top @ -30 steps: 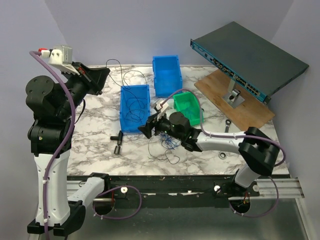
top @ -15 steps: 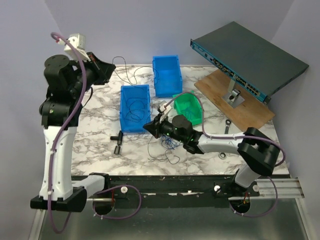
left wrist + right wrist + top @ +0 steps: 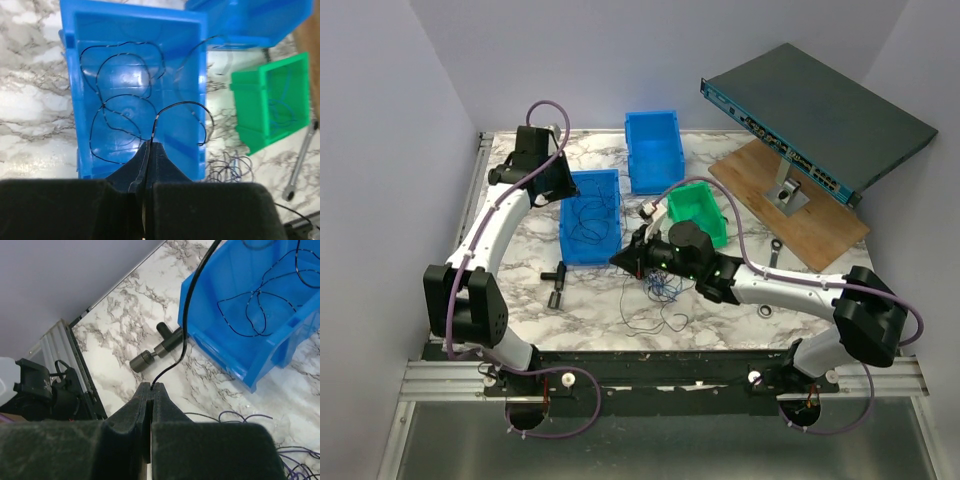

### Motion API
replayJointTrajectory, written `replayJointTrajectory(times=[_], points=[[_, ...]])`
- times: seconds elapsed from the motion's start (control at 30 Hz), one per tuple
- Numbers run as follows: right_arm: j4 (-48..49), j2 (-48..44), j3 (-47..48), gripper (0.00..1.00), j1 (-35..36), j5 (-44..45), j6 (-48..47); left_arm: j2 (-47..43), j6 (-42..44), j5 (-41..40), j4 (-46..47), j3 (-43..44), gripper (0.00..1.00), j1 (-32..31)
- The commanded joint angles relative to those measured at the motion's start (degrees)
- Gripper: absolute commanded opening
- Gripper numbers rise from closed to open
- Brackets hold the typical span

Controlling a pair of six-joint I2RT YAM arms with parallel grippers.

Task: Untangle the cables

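Observation:
My left gripper (image 3: 150,145) is shut on a thin black cable (image 3: 154,126), which curls in loops inside the near blue bin (image 3: 70,75). In the top view it hangs over that bin's far left corner (image 3: 566,222). My right gripper (image 3: 151,385) is shut on another thin black cable (image 3: 184,325) that rises up past the same bin (image 3: 220,347). It sits well above the table at the bin's near right corner (image 3: 622,258). A tangle of blue and dark cables (image 3: 660,287) lies on the marble just right of that gripper.
A second blue bin (image 3: 653,150) stands behind and a green bin (image 3: 698,212) to the right, with thin wire inside. A black metal T-shaped tool (image 3: 557,281) lies left of the near bin. A wrench (image 3: 775,250), wooden board (image 3: 790,200) and network switch (image 3: 815,115) fill the right.
The left arm swung down from high at the left to over the near blue bin, still pinching its black cable. The right gripper shut on a black cable and shifted only slightly.

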Motion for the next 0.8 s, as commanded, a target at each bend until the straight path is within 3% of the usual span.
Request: replayJointTrajectory(times=[0.0,0.17,0.27,0.47,0.63,0.77], points=[[-10.8,1.2,7.4,0.01,0.0,-1.2,0.0,-0.2,0.4,-11.1,-1.5,-0.7,0.0,-1.1],[-13.8,0.5,8.6,0.01,0.0,3.3,-1.7,-9.8,0.6,-19.6,0.4,-4.4,0.0,-1.0],[-14.7,0.6,9.5,0.01,0.0,3.9,-2.3,-16.2,-0.1,-20.3,1.7,-5.1,0.0,-0.3],[-14.9,1.7,10.8,0.01,0.0,3.2,-2.4,-22.7,-3.9,-5.1,11.0,-8.4,0.0,1.6],[-14.8,0.3,9.4,0.01,0.0,3.4,-2.1,-21.4,-3.8,-3.5,9.9,-8.3,0.0,2.6],[-15.0,-0.9,8.1,0.01,0.0,4.7,-2.1,-24.6,-7.7,4.0,16.3,-13.4,0.0,5.5]])
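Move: Under the left hand, which holds the black cable, the blue box with loops of it has its middle about 5 cm right, 2 cm ahead and 18 cm down; the cable tangle is some 23 cm right, 17 cm back and 21 cm below. From the right hand, also on the cable, the tangle lies 8 cm right, 2 cm ahead and 18 cm below; the green box is roughly 17 cm ahead, 16 cm right and 15 cm lower. Flicking the black cable, the left hand first dips a little, swings left, then whips up some 15 cm and back about 5 cm, away from the blue box, its fingers tipping up roughly 25 degrees; last it starts to sink again. The right hand keeps its shut grip on the cable, nearly in place, rising a centimetre or so with a slight roll. ##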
